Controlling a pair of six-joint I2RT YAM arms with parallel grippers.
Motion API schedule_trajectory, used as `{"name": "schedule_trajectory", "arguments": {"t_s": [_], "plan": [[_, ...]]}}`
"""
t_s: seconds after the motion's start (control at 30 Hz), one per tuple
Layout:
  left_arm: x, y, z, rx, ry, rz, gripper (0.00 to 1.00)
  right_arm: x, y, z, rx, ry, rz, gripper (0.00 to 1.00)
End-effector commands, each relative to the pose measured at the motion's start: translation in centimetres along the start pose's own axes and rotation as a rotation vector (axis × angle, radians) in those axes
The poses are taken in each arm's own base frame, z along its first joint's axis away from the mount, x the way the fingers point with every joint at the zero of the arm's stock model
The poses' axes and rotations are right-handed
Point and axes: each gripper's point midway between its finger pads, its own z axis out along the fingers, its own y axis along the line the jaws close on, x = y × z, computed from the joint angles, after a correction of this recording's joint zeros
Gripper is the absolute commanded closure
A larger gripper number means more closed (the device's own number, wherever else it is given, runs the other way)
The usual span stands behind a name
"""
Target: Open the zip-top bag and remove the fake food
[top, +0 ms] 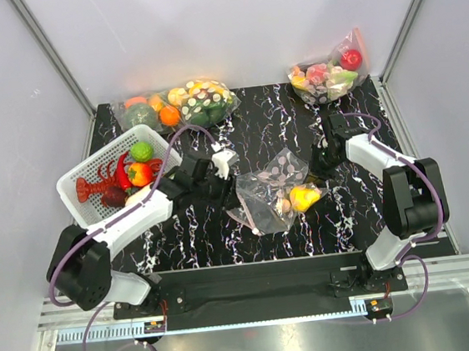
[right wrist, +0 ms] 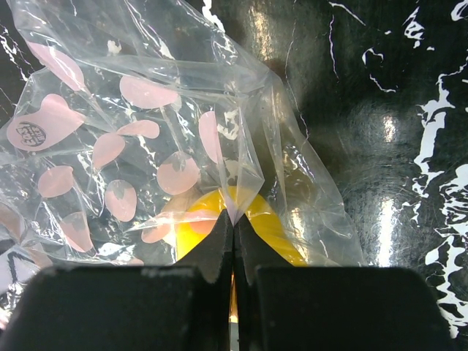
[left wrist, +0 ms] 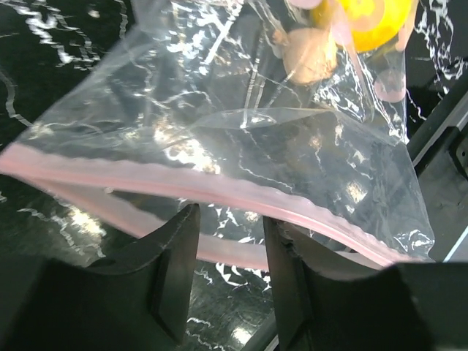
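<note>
The zip-top bag (top: 271,190) lies mid-table, clear with pale dots. Inside it are a yellow fruit (top: 305,197) and a tan piece (top: 284,206). My left gripper (top: 226,190) is open at the bag's left edge. In the left wrist view the bag's mouth is parted. The upper pink zip strip (left wrist: 219,191) runs just past my gripper (left wrist: 230,234), and the lower strip crosses between the fingers. My right gripper (top: 322,164) is shut on a pinch of the bag's plastic (right wrist: 234,208). The yellow fruit (right wrist: 191,227) sits right behind that pinch.
A white basket (top: 80,179) at the left holds a red lobster, a tomato and a round green fruit (top: 141,152). A bulging dotted bag of oranges and greens (top: 181,106) lies at the back. A dotted bag with a red apple (top: 329,73) lies back right.
</note>
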Motion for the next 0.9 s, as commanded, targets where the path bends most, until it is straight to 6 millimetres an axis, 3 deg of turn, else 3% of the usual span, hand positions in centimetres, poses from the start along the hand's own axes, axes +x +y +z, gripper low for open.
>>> {"name": "schedule_trajectory", "arguments": {"t_s": [0.0,0.1,0.2,0.27,0.3,0.4,0.63,0.87], "plan": [[-1.6,-1.2,0.8,0.044,-0.072,0.037,0.5,-0.8,0.9,-1.4,-0.025,-0.04,0.002,1.0],[-1.1,-1.3,1.8,0.053,-0.069,0.029,0.45,-0.7,0.9,-1.3,-0.025,-0.034,0.005,1.0],[-0.6,-1.5,3.1,0.07,-0.058,0.017,0.28,-0.4,0.6,-0.9,-0.017,-0.02,0.011,1.0],[-0.6,-1.8,3.8,0.089,-0.078,-0.002,0.23,0.1,0.2,-0.7,-0.007,-0.002,0.018,1.0],[0.3,-1.7,4.2,0.09,-0.07,-0.017,0.22,0.4,0.1,-0.5,-0.009,0.005,0.021,1.0],[-0.4,-2.3,5.4,0.113,-0.119,-0.037,0.21,1.3,-0.4,0.1,-0.001,0.034,0.041,1.0],[0.9,-4.3,8.1,0.12,-0.113,-0.014,0.2,3.3,-1.9,1.2,0.04,0.086,0.083,1.0],[1.2,-6.6,8.6,0.163,-0.156,0.007,0.18,4.3,-2.1,1.8,0.059,0.105,0.094,1.0]]}}
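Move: The mushroom, still inside the bag, lies about 14 cm to the right of my left hand, roughly level with it fore and aft and some 8 cm lower. The bag's open mouth is nearer, about 4 cm right, 4 cm back and 6 cm below, and the yellow pear lies around 20 cm right and 1 cm ahead. From my right hand the mushroom is about 10 cm left, 5 cm back and 3 cm below. I slide my left hand about 8 cm to the right and sink it 6 cm, drawing back some 3 cm as well, opening the fingers wide and bringing their tips under the upper lip of the bag's mouth, towards the mushroom. My right hand keeps its pinch on the bag's far end, then pulls it back about 3.5 cm and a little down. ##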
